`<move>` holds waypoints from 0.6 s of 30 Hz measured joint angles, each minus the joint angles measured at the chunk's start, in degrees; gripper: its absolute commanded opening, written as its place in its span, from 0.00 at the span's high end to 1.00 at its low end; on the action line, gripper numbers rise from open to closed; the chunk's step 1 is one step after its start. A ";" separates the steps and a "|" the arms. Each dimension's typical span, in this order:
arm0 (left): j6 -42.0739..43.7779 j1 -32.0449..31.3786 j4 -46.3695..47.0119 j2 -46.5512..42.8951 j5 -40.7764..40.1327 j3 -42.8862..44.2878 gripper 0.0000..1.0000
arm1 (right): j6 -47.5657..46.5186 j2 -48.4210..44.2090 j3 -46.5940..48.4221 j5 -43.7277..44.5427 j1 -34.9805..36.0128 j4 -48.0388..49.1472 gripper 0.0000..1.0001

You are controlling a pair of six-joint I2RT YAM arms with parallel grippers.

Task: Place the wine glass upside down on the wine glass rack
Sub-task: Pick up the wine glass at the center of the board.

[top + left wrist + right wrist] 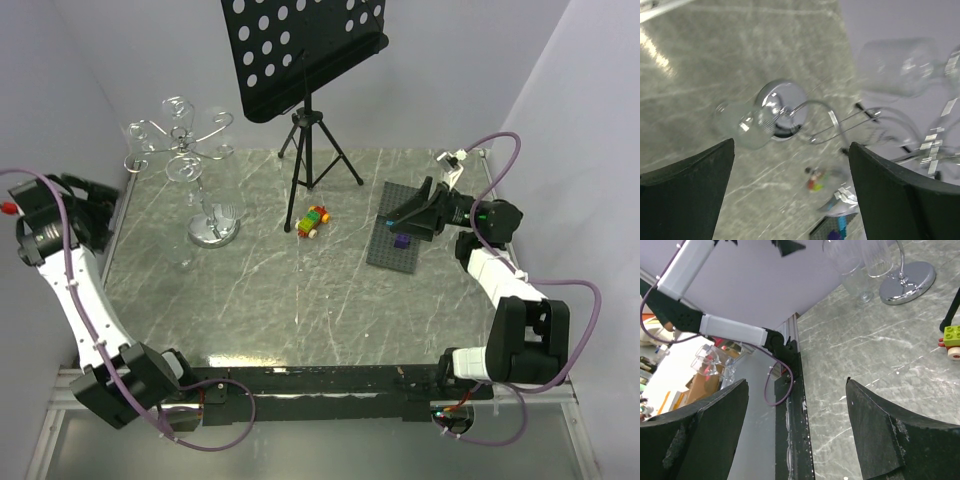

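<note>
The chrome wine glass rack (182,145) stands at the back left on its round mirror base (213,232). In the right wrist view, two clear glasses (854,271) hang bowl-down beside that base (907,282). A blurred wine glass bowl (897,65) shows large in the left wrist view among the curled hooks (825,122), and a second bowl (747,125) shows near the base. My left gripper (790,200) is open and empty, drawn back left of the rack (100,205). My right gripper (405,213) hovers open and empty over the right side.
A black music stand on a tripod (310,130) stands behind the middle. A small toy brick car (314,222) lies centre. A grey baseplate (385,250) with a purple brick (401,241) lies under the right gripper. Walls close in on the left and right.
</note>
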 measured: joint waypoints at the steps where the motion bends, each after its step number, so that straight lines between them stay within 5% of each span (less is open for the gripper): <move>1: 0.20 -0.22 -0.33 -0.85 -0.31 -1.55 0.03 | -0.04 0.48 0.00 0.00 0.00 0.02 0.15; 11: 2.45 -1.16 3.37 -2.71 6.67 -18.60 0.22 | 0.39 6.43 0.02 0.04 3.41 -0.04 0.16; 18: 5.66 -1.29 5.16 5.20 10.19 -19.87 0.25 | 1.77 10.05 0.46 0.02 7.43 -0.04 0.17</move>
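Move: The wine glass standing upright on the table is about 12 cm to the right of my left hand, 8 cm ahead and some 20 cm below. The rack's post stands roughly 11 cm beyond that glass and 7 cm farther right. The glass hanging nearest on the rack is about 17 cm ahead of my left hand, 5 cm to its right and nearly level. From my right hand the standing glass lies about 56 cm left, 13 cm ahead and 22 cm lower. I drop my empty left hand quickly, about 14 cm, carrying it 5 cm to the right, down beside the rack towards the standing wine glass. As it sinks I tip the fingers further down, swing them clockwise and roll the left side lower, some 20 degrees altogether, and narrow the wide-open fingers by about a quarter. My empty right hand eases down and left, a few centimetres each, touching nothing. ##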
